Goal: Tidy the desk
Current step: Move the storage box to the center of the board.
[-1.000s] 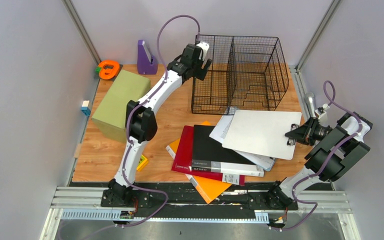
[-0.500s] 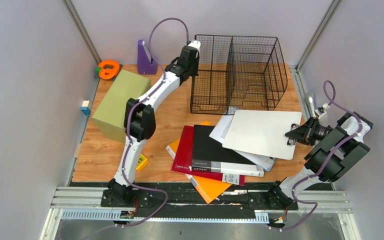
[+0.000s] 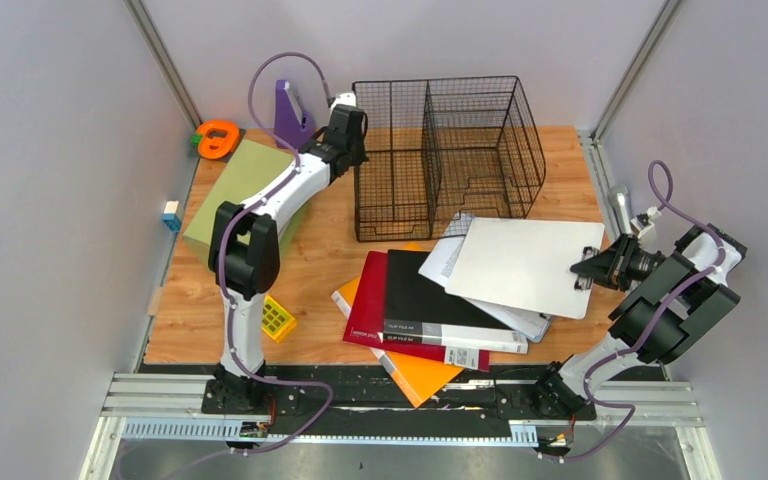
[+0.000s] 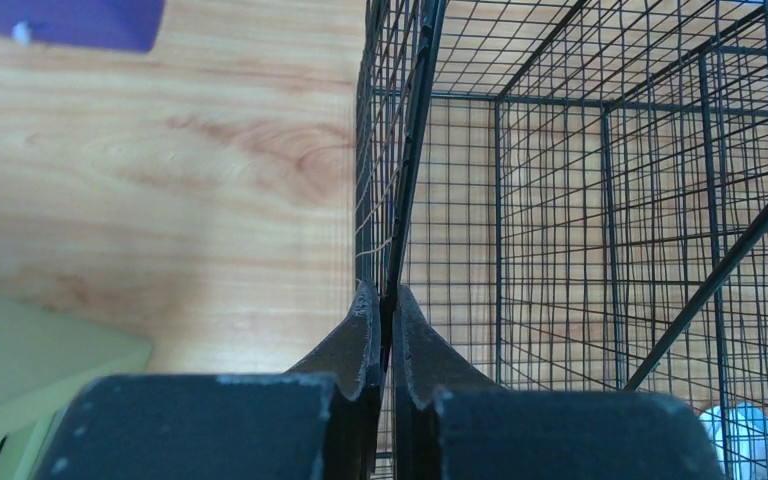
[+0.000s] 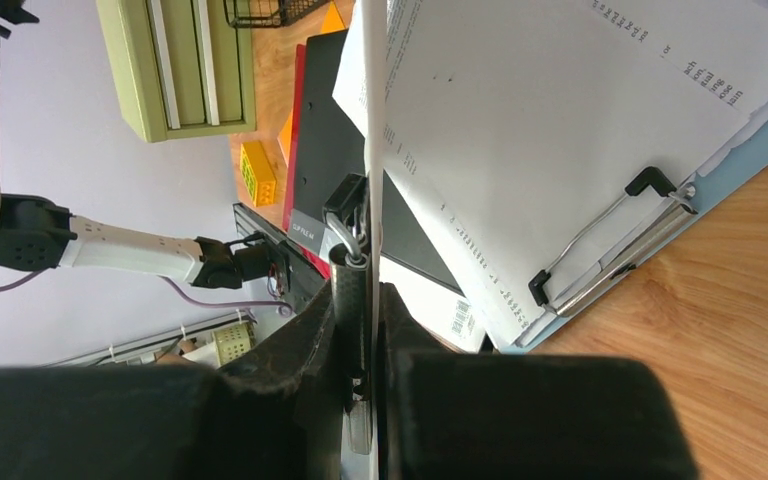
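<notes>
The desk [image 3: 330, 245] is a light wood tabletop. At its back stands a black wire basket [image 3: 440, 150] with two compartments. My left gripper [image 3: 352, 140] is shut on the top edge of its left wall; in the left wrist view the fingers [image 4: 387, 300] pinch the wire mesh [image 4: 560, 200]. My right gripper [image 3: 582, 270] is shut on the clip end of a white clipboard [image 3: 525, 265], lifted over the pile. The right wrist view shows that board edge-on [image 5: 372, 120] between the fingers [image 5: 368, 300].
Under the white board lie a clipboard with papers [image 5: 560, 120], a black binder [image 3: 425, 305], a red binder [image 3: 368, 295] and an orange folder [image 3: 425, 375]. A green box [image 3: 240, 195], purple stand [image 3: 292, 115], orange tape dispenser [image 3: 217, 138] and yellow block [image 3: 277, 318] sit at the left.
My left gripper has shut on the basket's left wall and moved left, dragging the basket with it. The yellow block now shows. The right arm has not moved.
</notes>
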Robot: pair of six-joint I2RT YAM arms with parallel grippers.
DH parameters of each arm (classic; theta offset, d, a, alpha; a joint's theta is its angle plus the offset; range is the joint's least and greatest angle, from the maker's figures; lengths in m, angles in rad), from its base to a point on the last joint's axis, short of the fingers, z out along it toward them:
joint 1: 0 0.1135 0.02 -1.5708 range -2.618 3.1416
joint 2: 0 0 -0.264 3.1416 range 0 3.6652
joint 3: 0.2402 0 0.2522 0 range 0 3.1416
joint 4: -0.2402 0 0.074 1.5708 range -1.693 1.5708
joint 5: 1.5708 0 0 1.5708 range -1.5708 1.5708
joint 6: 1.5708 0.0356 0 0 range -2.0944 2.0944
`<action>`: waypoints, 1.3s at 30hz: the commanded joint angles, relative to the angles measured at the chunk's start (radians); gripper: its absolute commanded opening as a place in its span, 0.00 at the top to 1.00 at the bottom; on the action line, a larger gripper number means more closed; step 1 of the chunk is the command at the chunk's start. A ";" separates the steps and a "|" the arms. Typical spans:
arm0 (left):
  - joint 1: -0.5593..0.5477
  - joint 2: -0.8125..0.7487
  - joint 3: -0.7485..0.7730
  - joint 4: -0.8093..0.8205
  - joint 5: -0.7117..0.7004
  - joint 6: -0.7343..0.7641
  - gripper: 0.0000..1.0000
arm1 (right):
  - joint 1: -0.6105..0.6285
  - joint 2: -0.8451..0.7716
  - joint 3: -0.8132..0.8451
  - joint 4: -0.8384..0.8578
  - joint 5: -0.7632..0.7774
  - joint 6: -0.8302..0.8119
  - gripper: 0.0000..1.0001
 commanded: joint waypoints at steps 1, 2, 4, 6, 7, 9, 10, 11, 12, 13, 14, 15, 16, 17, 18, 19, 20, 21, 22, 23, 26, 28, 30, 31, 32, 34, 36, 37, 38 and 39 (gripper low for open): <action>0.034 -0.097 -0.102 -0.115 -0.128 -0.205 1.00 | -0.006 -0.023 0.037 0.008 -0.096 -0.039 1.00; 0.034 -0.108 -0.117 -0.116 -0.137 -0.231 1.00 | -0.006 -0.021 0.040 0.008 -0.111 -0.037 1.00; 0.036 -0.145 -0.172 -0.108 -0.128 -0.270 1.00 | -0.005 -0.014 0.041 0.009 -0.153 -0.037 1.00; 0.041 -0.179 -0.229 -0.094 -0.096 -0.312 1.00 | -0.005 0.001 0.040 0.008 -0.202 -0.037 1.00; 0.042 -0.195 -0.255 -0.094 -0.087 -0.328 1.00 | -0.005 0.008 0.040 0.009 -0.223 -0.037 1.00; 0.042 -0.213 -0.283 -0.109 -0.050 -0.384 1.00 | -0.003 0.021 0.040 0.008 -0.262 -0.037 1.00; 0.042 -0.219 -0.296 -0.115 -0.041 -0.398 1.00 | -0.004 0.027 0.041 0.008 -0.276 -0.037 1.00; 0.042 -0.222 -0.303 -0.126 -0.033 -0.411 1.00 | -0.004 0.032 0.040 0.009 -0.287 -0.037 1.00; 0.042 -0.228 -0.317 -0.129 -0.016 -0.433 1.00 | -0.004 0.034 0.040 0.009 -0.294 -0.037 1.00; 0.042 -0.231 -0.325 -0.132 -0.001 -0.450 1.00 | -0.004 0.038 0.041 0.008 -0.294 -0.035 1.00; 0.042 -0.238 -0.338 -0.132 0.006 -0.457 1.00 | -0.004 0.041 0.046 0.009 -0.287 -0.029 1.00; 0.042 -0.238 -0.344 -0.130 0.016 -0.466 1.00 | -0.003 0.045 0.051 0.008 -0.274 -0.022 1.00; 0.042 -0.241 -0.353 -0.129 0.022 -0.469 1.00 | -0.004 0.049 0.060 0.007 -0.256 -0.013 1.00; 0.042 -0.241 -0.355 -0.126 0.032 -0.471 1.00 | -0.004 0.051 0.066 0.007 -0.232 -0.009 1.00; 0.043 -0.241 -0.360 -0.122 0.038 -0.470 1.00 | -0.004 0.051 0.073 0.006 -0.201 -0.012 1.00; 0.042 -0.240 -0.361 -0.121 0.045 -0.469 1.00 | -0.005 0.050 0.077 0.006 -0.173 -0.015 1.00; 0.042 -0.238 -0.364 -0.116 0.051 -0.467 1.00 | -0.005 0.048 0.076 0.007 -0.152 -0.019 1.00; 0.042 -0.237 -0.365 -0.112 0.068 -0.459 0.99 | -0.006 0.045 0.071 0.006 -0.143 -0.020 1.00; 0.041 -0.236 -0.369 -0.102 0.078 -0.456 0.97 | -0.008 0.039 0.064 0.006 -0.136 -0.021 1.00; 0.042 -0.236 -0.372 -0.097 0.098 -0.450 0.90 | -0.007 0.028 0.055 0.006 -0.132 -0.022 1.00; 0.042 -0.244 -0.390 -0.063 0.124 -0.440 0.72 | -0.008 0.001 0.042 0.005 -0.102 -0.020 1.00; 0.042 -0.251 -0.401 -0.044 0.140 -0.431 0.51 | -0.007 -0.023 0.038 0.005 -0.082 -0.018 1.00; 0.042 -0.256 -0.404 -0.034 0.146 -0.418 0.29 | -0.009 -0.046 0.032 0.006 -0.078 -0.016 1.00; 0.043 -0.257 -0.402 -0.032 0.148 -0.414 0.17 | -0.010 -0.059 0.030 0.005 -0.076 -0.015 1.00; 0.042 -0.257 -0.401 -0.027 0.150 -0.400 0.10 | -0.010 -0.071 0.031 0.005 -0.076 -0.014 1.00; 0.042 -0.258 -0.397 -0.022 0.148 -0.378 0.03 | -0.009 -0.095 0.032 0.005 -0.082 -0.014 1.00; 0.042 -0.258 -0.394 -0.014 0.146 -0.354 0.01 | -0.010 -0.112 0.034 0.006 -0.093 -0.017 1.00; 0.042 -0.258 -0.391 -0.011 0.144 -0.348 0.00 | -0.010 -0.115 0.034 0.005 -0.104 -0.022 1.00; 0.042 -0.257 -0.390 -0.010 0.141 -0.336 0.00 | -0.010 -0.116 0.033 0.005 -0.118 -0.028 1.00; 0.041 -0.254 -0.387 -0.007 0.140 -0.331 0.00 | -0.008 -0.112 0.033 0.005 -0.132 -0.037 1.00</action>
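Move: The left hand already pinches the left upper rail of the storage box (black wire cage), whose middle is about 16 cm to its right and 9 cm lower. The board's centre lies some 15 cm back, 7 cm right and 18 cm below. The green drawers stand roughly 22 cm left and 8 cm back, the purple holder 14 cm left and 10 cm ahead. From the right hand, the board's centre is about 36 cm left and 3 cm ahead. Left hand drags the storage box roughly 7 cm back and left, opens, sinks back; right raises held clipboard slightly. ##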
